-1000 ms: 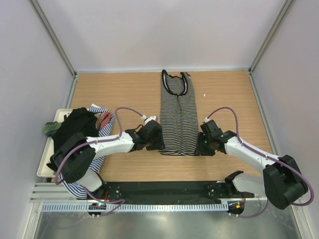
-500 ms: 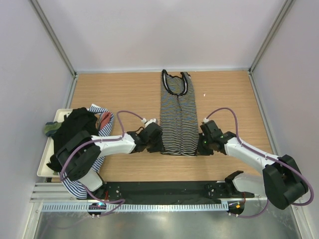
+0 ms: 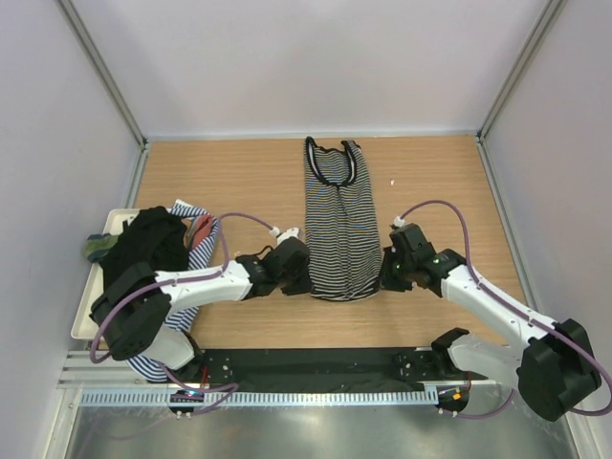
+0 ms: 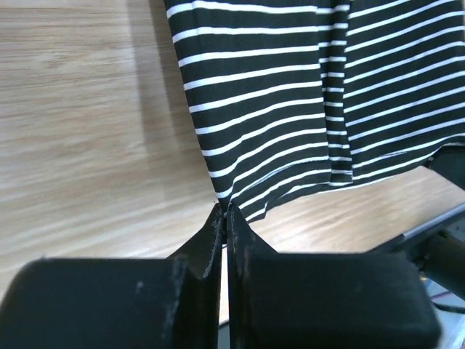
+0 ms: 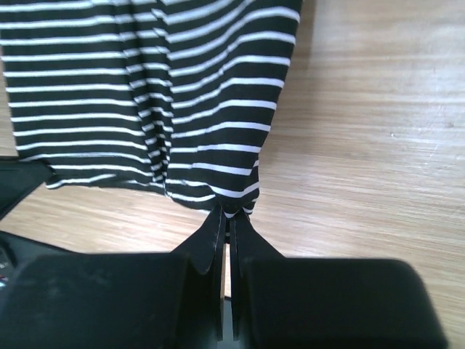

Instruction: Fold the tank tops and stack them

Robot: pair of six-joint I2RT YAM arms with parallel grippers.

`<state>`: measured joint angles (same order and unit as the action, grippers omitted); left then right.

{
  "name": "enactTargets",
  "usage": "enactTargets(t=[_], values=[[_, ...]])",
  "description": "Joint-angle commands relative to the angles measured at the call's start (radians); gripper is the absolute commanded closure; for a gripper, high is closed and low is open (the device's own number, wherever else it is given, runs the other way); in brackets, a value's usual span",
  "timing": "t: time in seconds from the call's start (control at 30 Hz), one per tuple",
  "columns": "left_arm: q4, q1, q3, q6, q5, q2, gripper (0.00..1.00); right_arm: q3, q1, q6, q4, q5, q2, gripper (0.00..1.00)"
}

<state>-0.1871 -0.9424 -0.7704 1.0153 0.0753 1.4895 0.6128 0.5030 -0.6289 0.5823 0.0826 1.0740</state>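
Observation:
A black-and-white striped tank top [image 3: 339, 218] lies lengthwise in the middle of the table, folded narrow, straps toward the back. My left gripper [image 3: 304, 277] is shut on its near left hem corner [image 4: 225, 195]. At the near right hem corner [image 5: 234, 203], my right gripper [image 3: 384, 274] is shut on the cloth too. Both corners are pinched at the fingertips and the hem sags between them, slightly off the wood. Further tank tops sit heaped at the left: a plain black one [image 3: 143, 251], a blue-and-white striped one [image 3: 199, 251] and a green one [image 3: 96, 247].
A white rectangular tray [image 3: 84, 320] at the left edge holds the heap of tops. The table is wooden [image 3: 229, 182], walled on three sides. A small white speck [image 3: 392, 183] lies right of the striped top. A black base strip [image 3: 316, 365] runs along the near edge.
Both grippers closed on the striped top's near hem corners. The hem has lifted and gathered a little, and the top's strap end shifted slightly to the left.

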Motion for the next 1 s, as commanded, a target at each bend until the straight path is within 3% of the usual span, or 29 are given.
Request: enactTargets(t=[0.0,0.23,0.37,0.6,0.97], values=[[-0.087,-0.006,-0.050,0.008,0.020,-0.067,1.00,0.093,0.009,0.037,0.059,0.006,-0.034,0.99],[-0.179,0.046,-0.165,-0.052,0.047,-0.078,1.00,0.229,0.006,0.104,0.073,-0.125,0.029,0.99],[-0.192,0.125,-0.246,-0.093,0.012,-0.042,1.00,0.339,0.000,0.138,0.041,-0.196,0.185,0.99],[-0.230,0.246,-0.426,-0.162,-0.025,0.095,1.00,0.547,-0.044,0.158,-0.007,-0.221,0.403,0.99],[-0.298,0.338,-0.685,-0.227,-0.026,0.290,1.00,0.849,-0.112,0.187,0.044,-0.225,0.642,0.99]])
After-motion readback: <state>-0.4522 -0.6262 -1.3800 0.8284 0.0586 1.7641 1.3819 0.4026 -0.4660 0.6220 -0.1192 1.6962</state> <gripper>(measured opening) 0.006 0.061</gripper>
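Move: Both hands already grip the striped tank top's near hem corners, just off the table. From the left hand its neckline lies about 33 cm ahead and 6 cm right, 4 cm lower; the left shoulder strap is roughly 42 cm straight ahead. From the right hand the neckline is about 33 cm ahead and 12 cm left, 5 cm lower, the right strap some 42 cm ahead and 8 cm left. Both closed hands carry the held hem nearly 20 cm forward and 8 cm up, towards the neckline. ##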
